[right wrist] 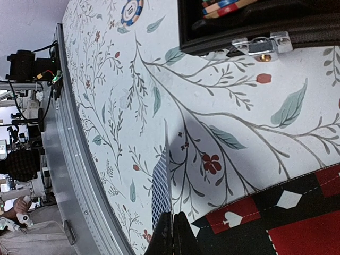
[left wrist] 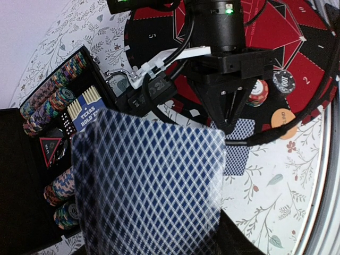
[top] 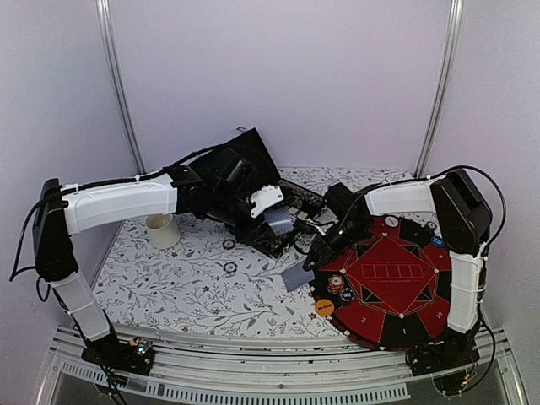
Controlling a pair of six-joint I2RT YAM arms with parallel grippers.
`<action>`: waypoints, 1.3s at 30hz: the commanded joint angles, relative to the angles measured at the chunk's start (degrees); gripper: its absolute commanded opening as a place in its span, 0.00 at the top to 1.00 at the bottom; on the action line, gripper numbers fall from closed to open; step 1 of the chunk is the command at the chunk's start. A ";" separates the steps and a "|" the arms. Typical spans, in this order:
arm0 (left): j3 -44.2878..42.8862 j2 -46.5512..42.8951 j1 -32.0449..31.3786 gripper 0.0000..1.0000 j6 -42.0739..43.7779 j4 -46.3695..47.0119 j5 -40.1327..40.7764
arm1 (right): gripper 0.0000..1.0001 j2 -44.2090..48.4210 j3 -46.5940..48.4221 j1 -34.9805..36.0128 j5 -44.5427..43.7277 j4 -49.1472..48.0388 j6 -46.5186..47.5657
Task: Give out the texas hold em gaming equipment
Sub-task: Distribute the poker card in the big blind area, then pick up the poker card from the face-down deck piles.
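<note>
My left gripper (top: 275, 216) is shut on a deck of playing cards (left wrist: 149, 180) with blue diamond backs; the deck fills the left wrist view and hides the fingers. It hangs over the open black chip case (left wrist: 32, 175), which holds rows of poker chips (left wrist: 53, 98). My right gripper (right wrist: 173, 215) is shut on a single card (right wrist: 161, 186), seen edge-on, low over the cloth by the left edge of the red and black poker mat (top: 405, 325). A chip stack (left wrist: 258, 93), a black chip (left wrist: 283, 82) and an orange button disc (top: 325, 308) lie on the mat.
A cream cup (top: 162, 229) stands at the back left. Two loose chips (top: 229, 244) lie on the floral cloth. White (top: 391, 221) and blue (top: 437, 240) button discs sit at the mat's far edge. The case lid (top: 249, 160) stands up behind.
</note>
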State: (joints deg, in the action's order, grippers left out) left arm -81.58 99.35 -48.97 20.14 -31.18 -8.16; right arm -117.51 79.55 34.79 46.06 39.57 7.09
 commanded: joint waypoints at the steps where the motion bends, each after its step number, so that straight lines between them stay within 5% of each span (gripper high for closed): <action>1: 0.53 -1.03 0.96 0.49 0.44 0.86 -0.01 | 0.98 -1.31 1.66 0.42 -4.18 -0.39 -1.70; 6: 0.49 -0.93 0.98 0.49 0.43 0.76 -0.02 | 0.93 -1.40 1.74 0.44 -6.50 0.64 -2.04; 11: 0.50 -0.94 0.98 0.49 0.52 0.68 0.03 | 0.57 2.35 3.30 0.39 -13.43 1.99 -2.81; 18: 0.46 -0.96 0.98 0.49 0.47 0.59 -0.30 | 0.33 13.35 4.24 -1.17 -20.30 -3.80 -4.16; 21: 0.46 -1.00 0.97 0.49 0.49 0.59 -0.40 | 0.01 20.90 -0.92 -2.08 -12.08 -16.93 -4.97; 26: 0.37 -1.05 0.98 0.49 0.40 0.59 -0.67 | 0.01 27.43 -13.81 -0.79 -2.20 -44.84 -13.65; 39: 0.19 -1.10 0.96 0.49 0.42 0.65 -1.53 | 0.01 17.75 -12.50 3.05 0.60 -53.25 -15.33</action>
State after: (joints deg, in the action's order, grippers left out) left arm -81.58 99.35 -48.31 20.01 -31.62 -8.58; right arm -97.27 67.00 37.08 44.31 -8.12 -7.53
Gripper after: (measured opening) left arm 0.509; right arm 0.990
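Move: The poker card is still pinched by one edge in the right hand; the card and its landing spot centre some 3 cm back, 4 cm left and 3 cm below. From the same hand, the big blind disc lies about 10 cm back and 3 cm right, the red chip stack 4 cm back and 6 cm right, and the card deck 4 cm ahead, 11 cm left and 11 cm higher. From the left hand, the card is about 5 cm back, 8 cm right and 14 cm below. The card is laid down and let go beside the mat: the right hand eases about 1.5 cm down and forward, slightly right, while its fingers start to open. Fully open, it lifts quickly some 20 cm, tilting up by around 45 degrees until the fingers point left and nearly level, then sinks about 3 cm while moving left towards the deck still gripped in the left hand. ##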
